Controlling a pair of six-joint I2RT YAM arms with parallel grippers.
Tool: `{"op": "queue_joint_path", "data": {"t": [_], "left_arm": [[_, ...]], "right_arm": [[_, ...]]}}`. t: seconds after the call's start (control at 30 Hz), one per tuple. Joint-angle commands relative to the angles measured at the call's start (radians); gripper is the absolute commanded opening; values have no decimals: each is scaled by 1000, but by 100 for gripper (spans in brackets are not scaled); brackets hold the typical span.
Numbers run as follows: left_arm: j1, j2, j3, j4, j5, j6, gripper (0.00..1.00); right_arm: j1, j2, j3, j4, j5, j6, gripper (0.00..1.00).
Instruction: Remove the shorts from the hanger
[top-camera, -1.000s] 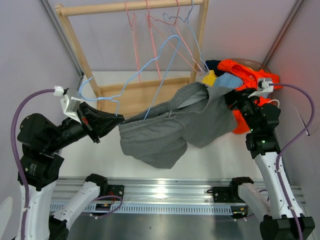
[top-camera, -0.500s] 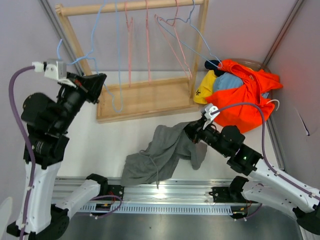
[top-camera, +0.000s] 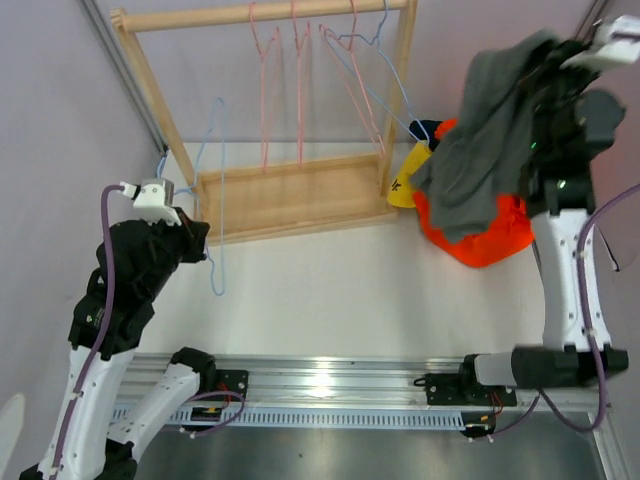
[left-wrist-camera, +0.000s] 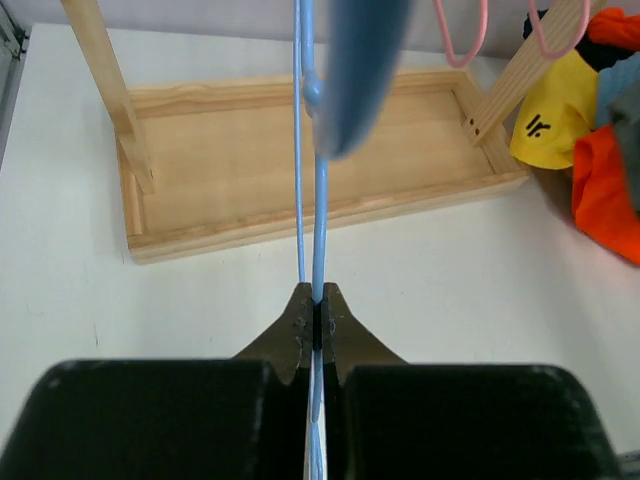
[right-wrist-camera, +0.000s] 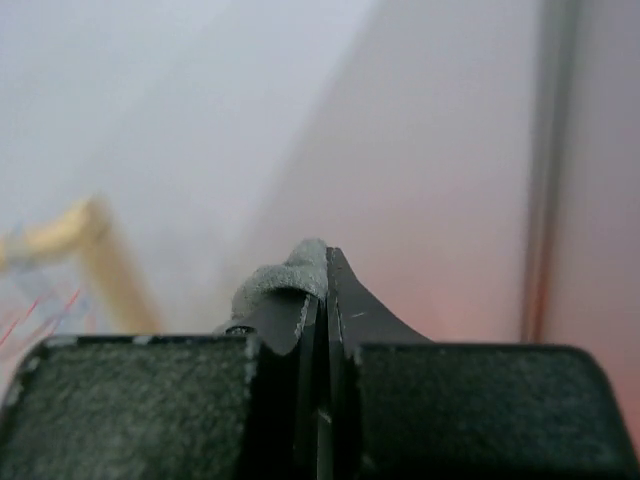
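My right gripper (top-camera: 548, 62) is raised high at the back right and shut on the grey shorts (top-camera: 480, 140), which hang down from it over a pile of orange (top-camera: 480, 235), yellow (top-camera: 406, 180) and navy (top-camera: 425, 129) shorts. A fold of grey cloth (right-wrist-camera: 290, 275) shows at its fingertips (right-wrist-camera: 322, 290). My left gripper (top-camera: 200, 240) is shut on a bare light blue wire hanger (top-camera: 215, 200), held beside the left post of the wooden rack (top-camera: 290, 200). The hanger wire (left-wrist-camera: 318, 210) runs up from the left gripper's shut tips (left-wrist-camera: 316, 305). The light blue shorts are hidden.
Several empty pink and blue hangers (top-camera: 300, 60) hang from the rack's top bar (top-camera: 260, 14). The rack's wooden base tray (left-wrist-camera: 300, 160) lies ahead of the left gripper. A metal rail (top-camera: 320, 385) runs along the near edge. Walls close in left and right.
My right gripper has swung from low at the table's middle up to the back right, carrying the grey shorts over the pile. My left gripper has lowered, still holding the blue hanger.
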Motion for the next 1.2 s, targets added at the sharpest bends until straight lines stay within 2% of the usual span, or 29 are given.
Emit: {"op": "queue_joint_path", "data": {"t": [0.0, 0.07, 0.13, 0.2, 0.23, 0.27, 0.3, 0.33, 0.37, 0.4, 0.5, 0.63, 0.8, 0.97, 1.07, 1.17], "left_arm": [[-2, 4, 2, 33, -21, 5, 0], [-2, 26, 10, 53, -15, 11, 0], [-2, 67, 28, 84, -13, 17, 0], [-2, 110, 50, 99, -55, 37, 0], [1, 158, 89, 124, -71, 52, 0], [8, 184, 106, 134, -81, 58, 0], [14, 214, 143, 142, -75, 61, 0], [30, 280, 162, 153, -69, 61, 0], [39, 311, 224, 156, -49, 60, 0], [50, 340, 243, 159, -35, 58, 0], [93, 425, 329, 176, 3, 35, 0], [120, 527, 473, 176, 17, 26, 0], [139, 687, 639, 144, 46, 23, 0], [140, 845, 933, 55, 79, 15, 0], [143, 975, 1170, -17, 74, 23, 0], [151, 1061, 1264, -16, 74, 20, 0]], "right_arm": [[-178, 162, 257, 89, -52, 131, 0], [-220, 260, 343, 81, -41, 136, 0], [-229, 292, 338, 45, -24, 150, 0], [-234, 279, 211, 35, -32, 177, 0], [-234, 260, 147, 38, -49, 214, 10], [-234, 210, 76, 37, -58, 243, 27], [-232, 176, -84, 53, -76, 268, 86], [-226, 141, -177, 76, -99, 291, 99], [-217, 55, -273, 133, -95, 338, 99], [-205, 14, -460, 171, -90, 360, 99], [-124, -137, -715, 233, -41, 378, 99], [25, -251, -845, 149, 12, 359, 100], [102, -353, -981, 129, 11, 355, 100], [159, -358, -1060, 100, 17, 348, 99], [185, -363, -1089, 124, 16, 352, 99], [199, -360, -1095, 127, 11, 352, 100]]}}
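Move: My left hand already grips the bare blue hanger. Its place on the rail is straight ahead, about 27 cm out and 24 cm up; the nearest pink hanger hangs equally far out, 11 cm to the right and some 13 cm up. My right hand holds the grey shorts high: the basket pile is about 50 cm below, 8 cm farther out and 8 cm right. The yellow shorts lie at the pile's near-left edge, level with it in reach, 8 cm left of that hand. I swing my right hand about 9 cm forward and 9 cm right over the pile, then open it wide as it starts down, letting go of the grey shorts; I sink nearly 40 cm below the start, drawing back and left, fingers tipping down. Still pinching the blue hanger, my left hand goes 23 cm forward, nearly level at first, then climbs 15 cm towards the rail. ##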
